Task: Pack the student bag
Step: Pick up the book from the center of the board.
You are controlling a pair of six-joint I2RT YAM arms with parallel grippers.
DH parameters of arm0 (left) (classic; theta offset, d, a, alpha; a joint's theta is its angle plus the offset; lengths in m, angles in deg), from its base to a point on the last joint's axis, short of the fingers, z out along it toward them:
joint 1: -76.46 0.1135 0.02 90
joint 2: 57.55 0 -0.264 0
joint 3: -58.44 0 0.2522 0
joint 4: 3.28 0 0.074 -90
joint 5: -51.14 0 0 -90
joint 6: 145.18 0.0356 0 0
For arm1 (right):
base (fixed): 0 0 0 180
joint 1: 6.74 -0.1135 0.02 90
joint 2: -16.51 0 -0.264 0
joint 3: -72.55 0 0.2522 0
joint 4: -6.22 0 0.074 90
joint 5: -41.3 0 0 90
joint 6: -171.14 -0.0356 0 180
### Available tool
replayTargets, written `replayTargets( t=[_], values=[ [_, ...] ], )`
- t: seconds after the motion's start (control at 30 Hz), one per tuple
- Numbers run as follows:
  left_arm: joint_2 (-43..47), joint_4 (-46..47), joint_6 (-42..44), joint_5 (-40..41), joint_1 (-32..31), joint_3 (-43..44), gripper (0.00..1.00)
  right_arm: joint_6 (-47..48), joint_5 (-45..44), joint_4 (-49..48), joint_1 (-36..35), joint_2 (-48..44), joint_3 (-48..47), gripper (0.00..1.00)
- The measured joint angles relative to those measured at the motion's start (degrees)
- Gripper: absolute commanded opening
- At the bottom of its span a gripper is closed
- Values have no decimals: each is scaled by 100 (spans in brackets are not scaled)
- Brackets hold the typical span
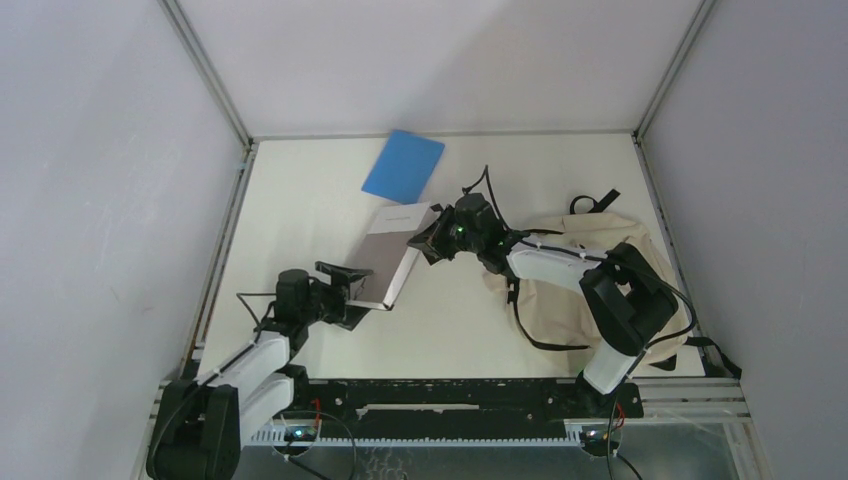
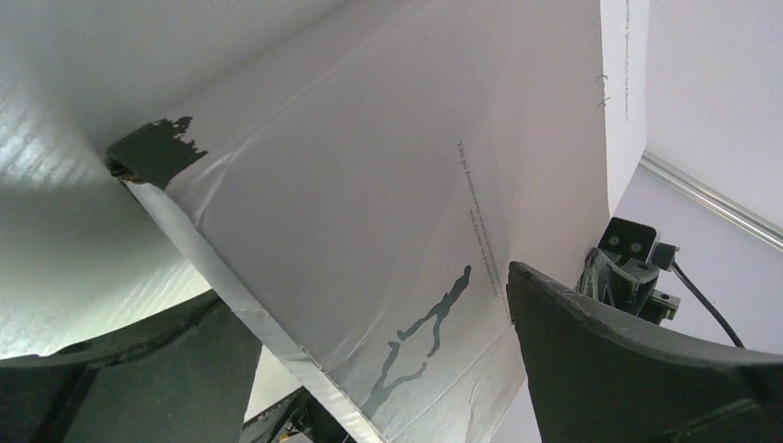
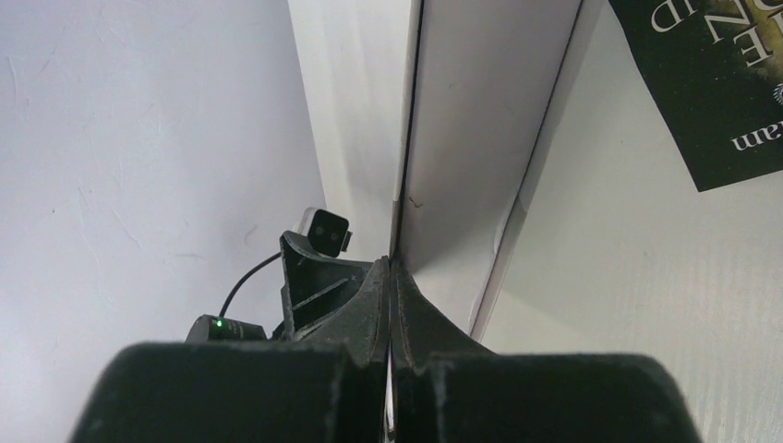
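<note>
A grey-white book [image 1: 395, 250] is held tilted over the middle of the table. My right gripper [image 1: 432, 240] is shut on the thin edge of its cover [image 3: 462, 120] at the far right corner, jaws pressed together [image 3: 392, 263]. My left gripper [image 1: 350, 285] stands open at the near left corner. In the left wrist view its two fingers flank the book [image 2: 369, 185] without closing on it [image 2: 369, 295]. The cream student bag [image 1: 560, 310] lies at the right under the right arm, black straps trailing.
A blue notebook [image 1: 403, 165] lies flat at the back centre of the table. Metal frame rails [image 1: 225, 260] and grey walls close in both sides and the back. A black strap loop [image 1: 595, 203] sticks out behind the bag.
</note>
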Motion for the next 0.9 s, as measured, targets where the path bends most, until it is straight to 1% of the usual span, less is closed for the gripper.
replayTargets(
  t=[0.03,0.07,0.17,0.27,0.3,0.37,0.5,0.53,0.6,0.7,0.73,0.77,0.8,0.83,0.87,0.9],
  values=[
    [-50,55,17,31,0,0,98,-7,7,-2,-9,0,0,0],
    [-83,96,28,57,0,0,92,-15,9,-2,-17,0,0,0],
    [-81,129,39,133,0,0,68,-24,11,0,-31,13,0,0],
    [50,26,46,356,15,13,47,-17,-61,61,-20,44,0,0],
    [151,-50,50,455,24,22,44,-2,-92,101,-2,63,15,0],
    [354,-313,74,645,35,105,42,13,-138,153,28,109,50,0],
    [734,-1222,404,1023,35,636,37,24,-162,177,52,256,83,0],
    [844,-1462,518,1126,35,782,34,26,-144,166,52,278,83,0],
    [1071,-1915,697,1303,33,1036,31,39,-22,61,48,326,83,0],
    [1478,-2470,927,1611,28,1362,20,76,199,-116,17,369,83,0],
    [1580,-2608,994,1700,28,1453,15,94,295,-190,-2,376,83,0],
    [1661,-2734,1064,1786,28,1545,11,116,369,-260,-20,376,83,7],
    [1718,-2857,1143,1862,28,1637,5,138,431,-323,-28,376,83,21],
    [1753,-2957,1224,1910,28,1725,1,162,496,-391,-33,376,83,33],
    [1755,-3040,1307,1939,28,1816,0,223,584,-437,-33,376,83,44],
    [1753,-3099,1394,1954,26,1902,0,260,658,-450,-35,376,83,52]
  ],
)
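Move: The book, its right side propped up against the right hand's shut tips, has its middle about 7 cm ahead, 5 cm right and 2 cm above the left hand, whose open fingers already straddle its near end. From the right hand that middle lies some 5 cm left, 2 cm back and 5 cm below. The blue folder lies about 26 cm ahead and 8 cm right of the left hand, 6 cm below; the black booklet, equally low, about 11 cm ahead and 15 cm right. The book's near end is pinched between cover and underside as the left fingers close; that hand edges forward a little, then lifts about 9 cm and carries left some 5 cm, rolling its left side up about 20 degrees. The right hand, at the book's right edge, dips about 3 cm, then comes partway back up, easing back and left, its shut fingers just starting to open. ##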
